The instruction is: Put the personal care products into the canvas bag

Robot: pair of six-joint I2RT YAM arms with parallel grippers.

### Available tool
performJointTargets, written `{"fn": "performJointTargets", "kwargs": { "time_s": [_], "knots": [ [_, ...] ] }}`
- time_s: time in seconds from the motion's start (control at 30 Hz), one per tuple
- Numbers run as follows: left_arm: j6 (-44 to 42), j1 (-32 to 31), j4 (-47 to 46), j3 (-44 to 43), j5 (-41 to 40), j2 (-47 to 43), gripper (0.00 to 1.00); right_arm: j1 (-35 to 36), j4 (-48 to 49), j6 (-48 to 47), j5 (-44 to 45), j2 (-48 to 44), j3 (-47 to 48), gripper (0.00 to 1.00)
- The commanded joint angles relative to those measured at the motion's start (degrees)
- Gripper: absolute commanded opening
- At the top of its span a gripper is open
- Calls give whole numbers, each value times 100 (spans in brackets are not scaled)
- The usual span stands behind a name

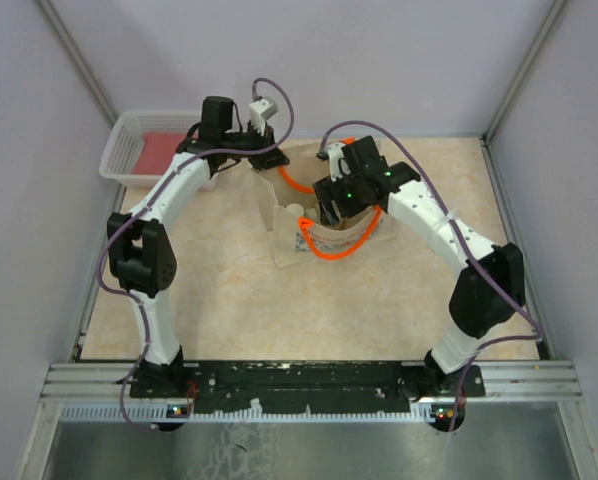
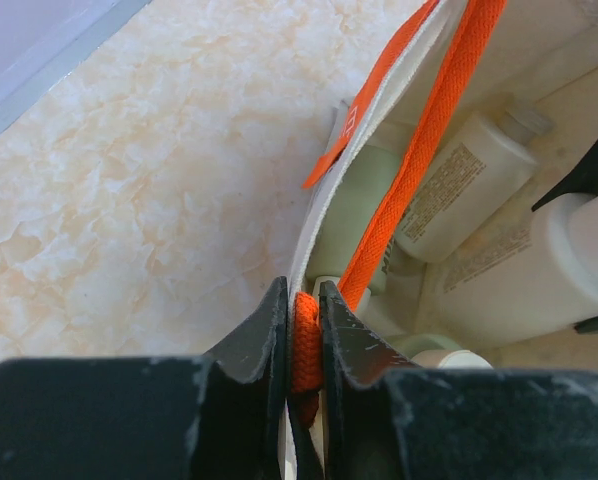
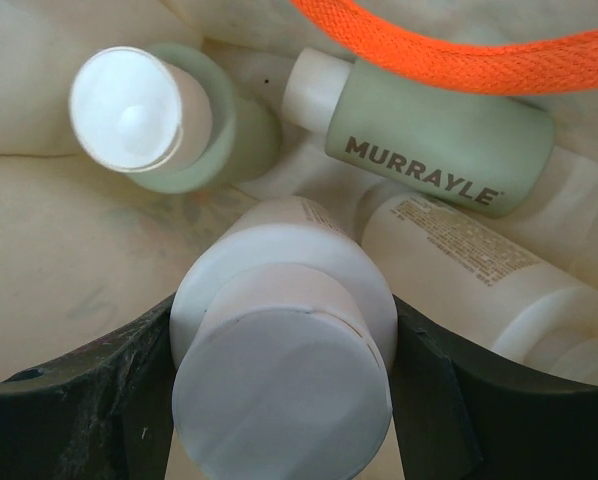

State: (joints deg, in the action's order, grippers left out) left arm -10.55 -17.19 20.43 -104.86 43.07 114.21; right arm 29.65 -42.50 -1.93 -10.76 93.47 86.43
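Note:
The beige canvas bag (image 1: 291, 235) stands mid-table with its mouth open. My left gripper (image 2: 306, 335) is shut on one of its orange handles (image 2: 419, 160) together with the bag's rim, at the bag's far left edge (image 1: 267, 160). My right gripper (image 3: 284, 345) reaches into the bag's mouth (image 1: 334, 205), shut on a cream bottle (image 3: 279, 330) held cap-up. Inside the bag, below it, a pale green bottle (image 3: 154, 115) stands upright. A second green bottle (image 3: 429, 140) and another cream bottle (image 3: 479, 265) lie on their sides. The orange handle (image 3: 459, 50) in my left gripper crosses above them.
A white mesh basket (image 1: 129, 150) holding a red flat item (image 1: 164, 150) sits at the far left corner, just behind the left arm. Pale walls close in the table on three sides. A metal rail (image 1: 309, 380) carries both arm bases at the near edge.

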Motion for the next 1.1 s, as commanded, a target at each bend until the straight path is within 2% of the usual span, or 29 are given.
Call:
{"fn": "performJointTargets", "kwargs": {
  "time_s": [0.0, 0.47, 0.8, 1.07],
  "knots": [
    [-48, 67, 14, -91, 44, -187, 0, 127, 112, -62, 493, 72, 637, 0],
    [-96, 67, 83, -177, 13, -145, 0, 447, -538, -170, 1367, 1068, 1191, 0],
    [-78, 67, 84, -215, -16, -155, 0, 638, -471, -143, 1690, 985, 480, 0],
    [-28, 69, 93, -269, -1, -101, 0, 880, -251, 68, 1228, 870, 115, 0]
  ]
}}
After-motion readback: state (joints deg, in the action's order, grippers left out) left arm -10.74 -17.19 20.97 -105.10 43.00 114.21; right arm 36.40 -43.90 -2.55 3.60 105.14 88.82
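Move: My right hand holds the white bottle by its neck end inside the bag. The gap for it on the bag floor is about 3 cm ahead, 3 cm left and 16 cm below. The standing green bottle is level with me, 7 cm left; the lying green bottle is 7 cm ahead, 1 cm left; the lying white bottle is 4 cm ahead, 4 cm right. From my left hand the gap is some 8 cm back, 7 cm right and 20 cm down. Down goes my right hand, about 7 cm deeper into the bag, swinging some 2 cm forward and then easing back as it sinks. I turn the fingers about 15 degrees steeper and keep my grip, bringing the bottle's foot down between the standing green bottle and the lying ones. My left hand stays still, pinching the bag's left rim and handle. ##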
